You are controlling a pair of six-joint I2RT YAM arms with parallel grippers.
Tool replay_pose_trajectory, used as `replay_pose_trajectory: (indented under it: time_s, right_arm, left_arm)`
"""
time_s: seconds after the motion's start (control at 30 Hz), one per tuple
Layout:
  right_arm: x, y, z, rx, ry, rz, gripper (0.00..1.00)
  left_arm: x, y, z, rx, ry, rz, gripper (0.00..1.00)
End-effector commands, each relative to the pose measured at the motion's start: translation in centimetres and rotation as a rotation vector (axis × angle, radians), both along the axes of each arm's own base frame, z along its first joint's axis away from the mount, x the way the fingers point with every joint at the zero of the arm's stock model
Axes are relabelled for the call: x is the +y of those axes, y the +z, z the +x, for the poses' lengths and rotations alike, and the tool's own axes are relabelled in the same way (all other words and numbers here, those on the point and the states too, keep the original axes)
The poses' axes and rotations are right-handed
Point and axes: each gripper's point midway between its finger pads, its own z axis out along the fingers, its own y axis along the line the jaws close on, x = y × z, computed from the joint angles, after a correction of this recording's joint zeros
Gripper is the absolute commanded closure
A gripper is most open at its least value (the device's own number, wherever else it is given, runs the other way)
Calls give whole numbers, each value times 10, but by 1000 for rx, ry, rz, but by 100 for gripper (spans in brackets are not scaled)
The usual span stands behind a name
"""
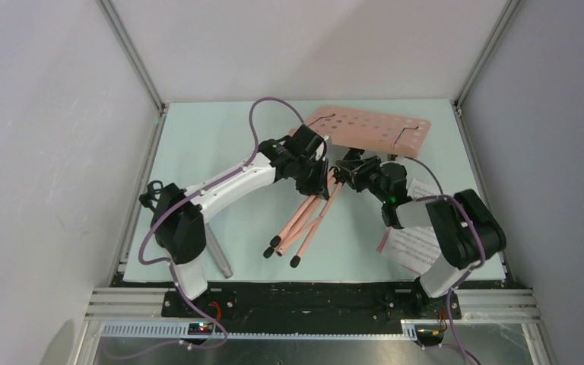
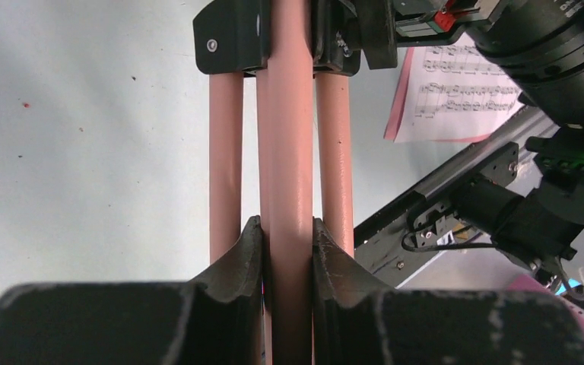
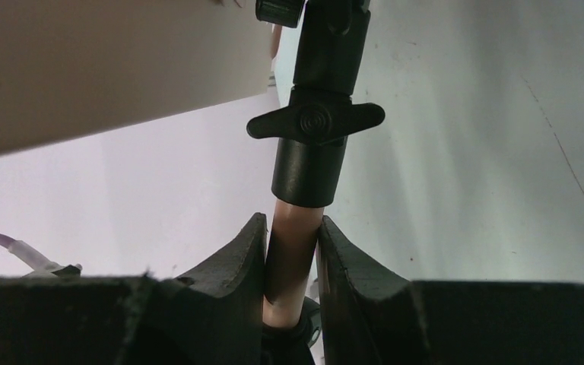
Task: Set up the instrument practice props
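Note:
The salmon-pink music stand (image 1: pixel 315 209) lies tilted over the table, its perforated desk (image 1: pixel 369 129) at the back and its folded legs (image 1: pixel 293 236) pointing toward the front. My left gripper (image 1: pixel 313 179) is shut on the stand's central tube (image 2: pixel 289 137), with a leg (image 2: pixel 226 152) on each side of it. My right gripper (image 1: pixel 347 172) is shut on the upper shaft (image 3: pixel 293 228), just below a black collar with a wing knob (image 3: pixel 315 122). Sheet-music pages (image 1: pixel 417 242) lie under the right arm. A grey microphone (image 1: pixel 219 255) lies by the left arm's base.
White enclosure walls stand close on three sides of the pale green table (image 1: pixel 220 144). The desk's underside (image 3: pixel 106 61) fills the upper left of the right wrist view. The right arm's black body (image 2: pixel 555 46) hangs close to the left gripper.

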Motion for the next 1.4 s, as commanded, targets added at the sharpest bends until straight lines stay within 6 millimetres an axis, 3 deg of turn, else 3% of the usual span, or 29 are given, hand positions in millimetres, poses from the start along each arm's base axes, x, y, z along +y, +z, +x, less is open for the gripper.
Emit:
replay_pose_trajectory:
  time_s: [0.0,0.13,0.23,0.37,0.4,0.43,0.57,0.9,1.13,1.37]
  right_arm:
    - [-12,70,1,-321,-25,-213,100]
    - [-18,109,-13,-428,-54,-298,100]
    - [-27,133,-18,-490,-85,-368,100]
    - [-42,165,-30,-572,-116,-479,100]
    - [-48,181,-35,-606,-136,-483,100]
    - [-51,182,-38,-613,-136,-516,100]
    - [-66,237,-59,-739,-190,-590,100]
    - [-83,333,-110,-991,-267,-721,100]
    - [-86,377,-131,-1092,-295,-694,100]
    - [-77,399,-138,-1211,-286,-706,100]
  left_arm:
    - [4,57,-2,-213,-114,-74,100]
    - [7,57,4,-261,-109,-41,100]
    - [2,69,5,-299,-119,-59,100]
    - [-8,93,8,-366,-117,-118,100]
    - [-10,101,10,-387,-114,-136,100]
    - [-12,106,9,-402,-116,-147,100]
    - [-19,131,7,-477,-131,-209,100]
    - [-33,193,6,-637,-128,-356,100]
    - [-33,228,1,-701,-129,-412,100]
    - [-39,232,3,-726,-162,-412,91]
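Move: My left hand already grips the legs of the pink music stand, and my right its tube nearer the desk. The perforated desk lies about 19 cm ahead, 8 cm right and 5 cm above my left hand, and about 9 cm ahead, 5 cm right and 6 cm above my right. The leg ends are roughly 14 cm back, 12 cm left and 7 cm below my left hand; the sheet music lies some 18 cm back and 16 cm right of my right, 12 cm lower. I swing the stand up, desk end first: my right hand keeps its pinch on the tube and climbs about 28 cm, easing back and right, its wrist rolling with its right side rising and tipping the fingers upward. My left keeps hold of the legs and rises only some 15 cm, drifting right and slightly back as its wrist turns along. ##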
